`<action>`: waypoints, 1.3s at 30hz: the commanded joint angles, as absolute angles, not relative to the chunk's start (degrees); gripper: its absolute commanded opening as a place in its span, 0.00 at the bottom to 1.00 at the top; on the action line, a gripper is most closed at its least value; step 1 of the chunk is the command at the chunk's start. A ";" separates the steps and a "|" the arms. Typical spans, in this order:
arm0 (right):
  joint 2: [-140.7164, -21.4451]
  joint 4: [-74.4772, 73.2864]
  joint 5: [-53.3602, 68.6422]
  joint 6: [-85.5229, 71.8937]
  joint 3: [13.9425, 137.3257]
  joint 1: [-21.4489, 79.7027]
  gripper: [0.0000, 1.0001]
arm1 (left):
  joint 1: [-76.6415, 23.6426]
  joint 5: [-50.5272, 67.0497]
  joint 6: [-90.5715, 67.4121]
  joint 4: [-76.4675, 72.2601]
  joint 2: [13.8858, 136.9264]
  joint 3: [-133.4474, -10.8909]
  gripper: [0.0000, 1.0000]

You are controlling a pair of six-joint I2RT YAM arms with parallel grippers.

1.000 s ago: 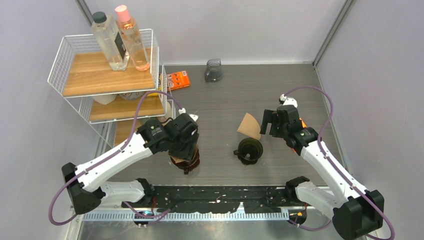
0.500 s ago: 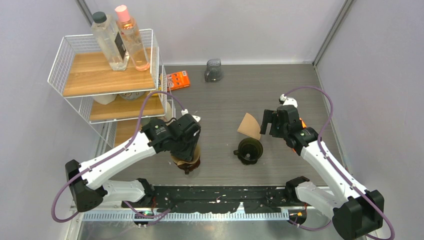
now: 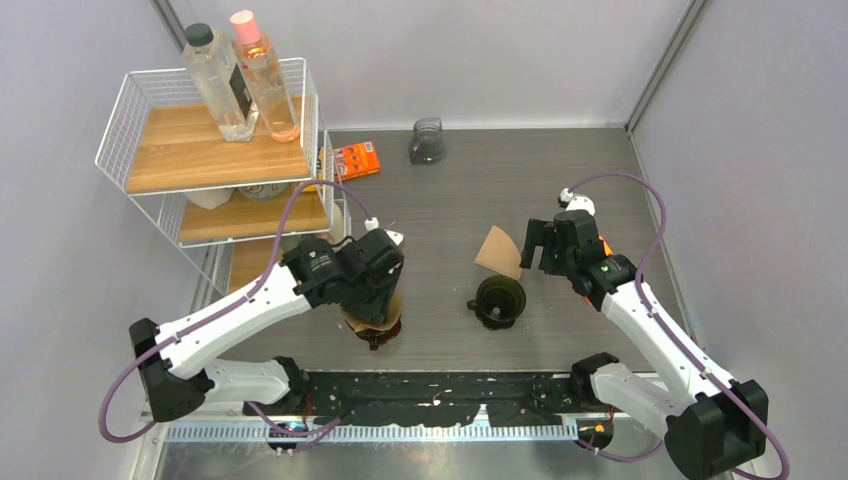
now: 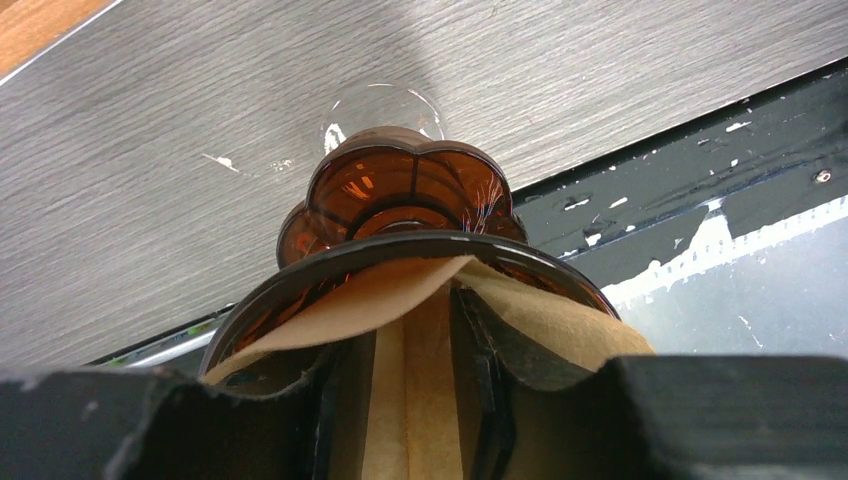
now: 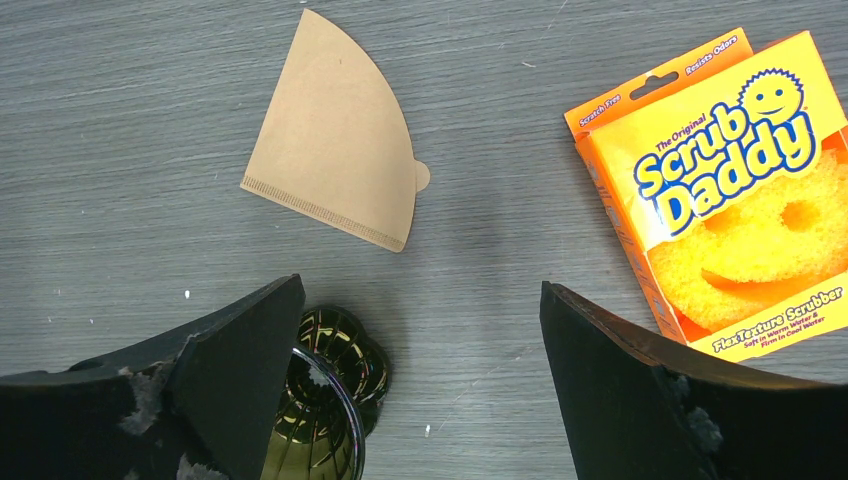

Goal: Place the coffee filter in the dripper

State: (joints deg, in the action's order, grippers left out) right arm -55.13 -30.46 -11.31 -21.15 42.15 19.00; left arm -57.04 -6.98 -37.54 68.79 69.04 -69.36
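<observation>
An amber glass dripper [image 3: 372, 322] stands near the table's front edge; it also shows in the left wrist view [image 4: 400, 190]. A brown paper coffee filter [image 4: 560, 320] sits in its mouth. My left gripper [image 3: 376, 300] reaches down into it [image 4: 405, 312]; its fingers stand a little apart inside the filter cone, with paper showing between them. A second filter [image 3: 498, 252] lies flat on the table [image 5: 335, 180]. A dark dripper [image 3: 497, 298] stands just in front of it [image 5: 320, 400]. My right gripper [image 3: 542, 245] hovers open and empty [image 5: 420, 292] beside them.
A wire rack [image 3: 215, 150] with wooden shelves and two bottles [image 3: 240, 75] stands at the back left. An orange packet [image 3: 357, 160] and a dark grey cup [image 3: 427, 140] lie at the back. A Scrub Daddy box [image 5: 730, 190] lies under the right wrist.
My left gripper has shifted slightly right over the amber dripper. The right arm and the flat filter have not moved.
</observation>
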 commanded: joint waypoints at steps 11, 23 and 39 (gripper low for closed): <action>-53.81 -29.12 -12.62 -20.76 41.92 18.81 0.95 | -58.46 -11.88 -37.68 70.65 65.54 -76.59 0.46; -51.99 -29.10 -13.93 -21.05 41.65 18.81 0.95 | -58.58 -17.26 -34.48 65.97 53.06 -79.46 0.83; -48.10 -28.15 -16.29 -21.19 40.76 18.82 0.95 | -58.56 -18.86 -22.16 47.13 50.75 -77.84 1.00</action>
State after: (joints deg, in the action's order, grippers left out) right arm -48.77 -30.35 -15.05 -21.17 41.04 19.00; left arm -58.39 -18.33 -27.62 55.22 48.73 -75.83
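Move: Right at the left fingertips, which are part-open inside it, is the coffee filter seated in the brown dripper; the glass carafe under the dripper is about 9 cm below the hand. The green dripper stands some 26 cm to the left hand's right and 4 cm farther out, and the spare filter about 27 cm right and 15 cm ahead, flat on the table. From the right hand the seated filter lies roughly 36 cm left and 14 cm back, slightly higher. Backing out of the filter, the left hand rises about 15 cm, slowly at first and then faster, and drifts some 3 cm forward near the top. Its fingers come free of the paper and spread from under half open to fully open, while the wrist tips up some 40 degrees so they point more forward and to the right. The empty right hand, still wide open, lifts about 2 cm. ##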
